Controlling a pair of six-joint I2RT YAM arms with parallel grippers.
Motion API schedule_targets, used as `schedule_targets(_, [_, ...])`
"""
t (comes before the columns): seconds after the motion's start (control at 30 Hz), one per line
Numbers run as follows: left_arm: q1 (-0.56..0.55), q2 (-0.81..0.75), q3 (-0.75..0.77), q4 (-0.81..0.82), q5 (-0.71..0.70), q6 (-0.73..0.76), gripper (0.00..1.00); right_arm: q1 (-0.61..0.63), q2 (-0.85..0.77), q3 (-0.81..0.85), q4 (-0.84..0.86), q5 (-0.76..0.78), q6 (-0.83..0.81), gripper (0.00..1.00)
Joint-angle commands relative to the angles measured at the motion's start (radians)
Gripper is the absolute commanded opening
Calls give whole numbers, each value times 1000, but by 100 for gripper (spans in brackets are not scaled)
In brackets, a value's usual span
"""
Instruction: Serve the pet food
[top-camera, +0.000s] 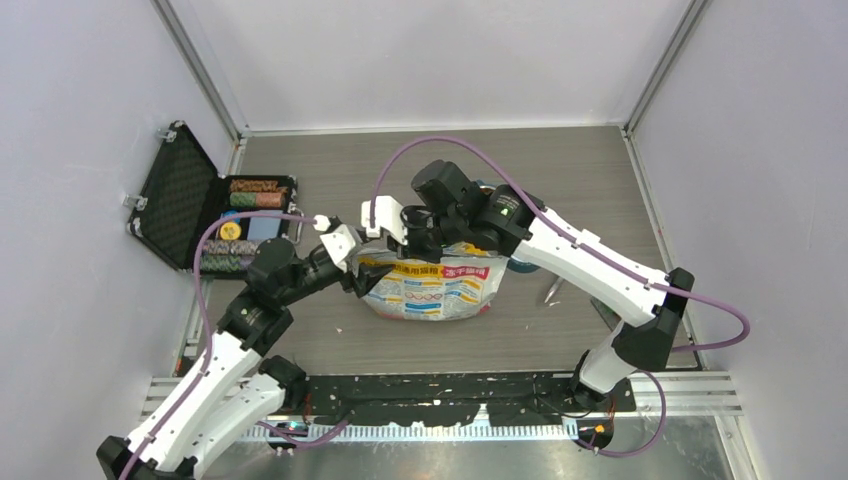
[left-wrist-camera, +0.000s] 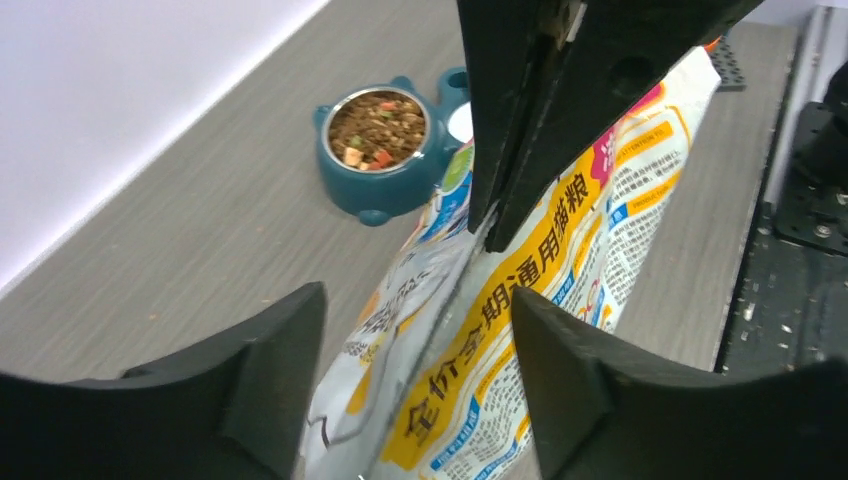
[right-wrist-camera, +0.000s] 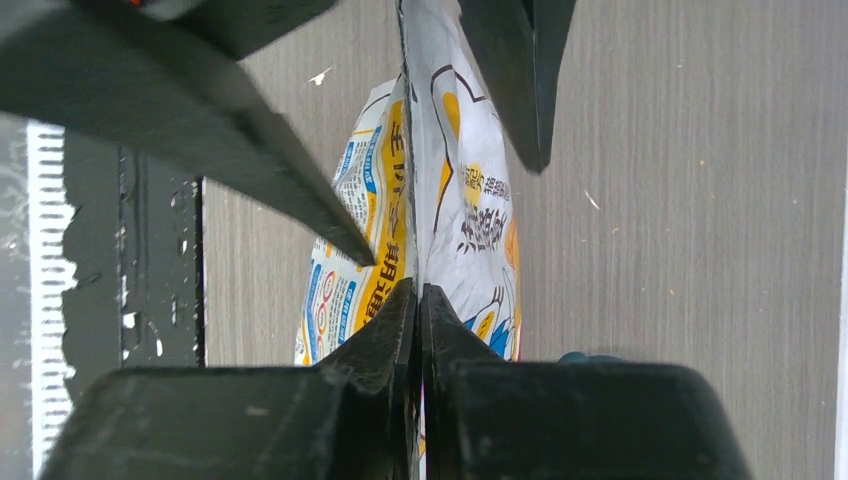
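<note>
The pet food bag, white with yellow and blue print, stands upright mid-table. My right gripper is shut on the bag's top seam, pinching it from above. My left gripper is open, with one finger on each side of the bag's upper edge at its left end; neither finger presses it. Brown pet food with a few coloured bits fills a teal bowl behind the bag.
An open black case of poker chips sits at the far left. A small metal object lies on the table to the right of the bag. The teal bowl is mostly hidden under my right arm. A black rail runs along the near edge.
</note>
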Motion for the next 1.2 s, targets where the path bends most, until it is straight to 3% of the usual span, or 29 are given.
schedule_targets(0.0, [6, 51, 27, 96, 141, 28, 61, -9, -32, 129, -50, -141, -81, 5])
schedule_targets(0.07, [7, 70, 30, 109, 179, 23, 52, -21, -18, 160, -105, -185, -103, 5])
schedule_targets(0.13, [7, 82, 37, 110, 219, 25, 27, -31, -4, 173, -133, -196, -107, 5])
schedule_targets(0.17, [7, 81, 40, 110, 232, 31, 5, -33, -1, 173, -139, -187, -107, 5])
schedule_targets(0.2, [7, 75, 41, 103, 229, 34, 0, -38, -1, 167, -140, -179, -107, 5])
schedule_targets(0.53, [10, -128, -88, 180, 134, 8, 0, -107, -43, 94, -252, 19, -241, 5])
schedule_targets(0.93, [17, -175, -86, 120, -44, 19, 0, -232, -150, 46, -441, 180, -422, 5])
schedule_targets(1.17, [24, -201, -94, 81, -102, 31, 0, -332, -167, 38, -521, 198, -478, 5])
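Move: The left hand is open around the free left end of the pet food bag's rim, which lies about 2 cm to its right and 1 cm back, 1 cm lower. The bag's body lies about 9 cm right, 3 cm back and 14 cm below it, and the filled bowl some 14 cm ahead, 19 cm right and 24 cm below. From the right hand, already pinching the rim farther along, that free end is about 2 cm left and level front to back. The left hand slides about 2.5 cm to the right along the bag's rim, easing back and slightly down and turning some 10 degrees clockwise as its open fingers shut and pinch the free end, then draws back another 1.5 cm or so and returns about 2 cm to the left, tipping up a little. The right hand keeps its pinch on the rim throughout, gives a centimetre to the back and right, then pulls off to the right and slightly forward, about 3 cm to the right in all, turning some 15 degrees counter-clockwise, so that the two grips draw apart along the rim. ##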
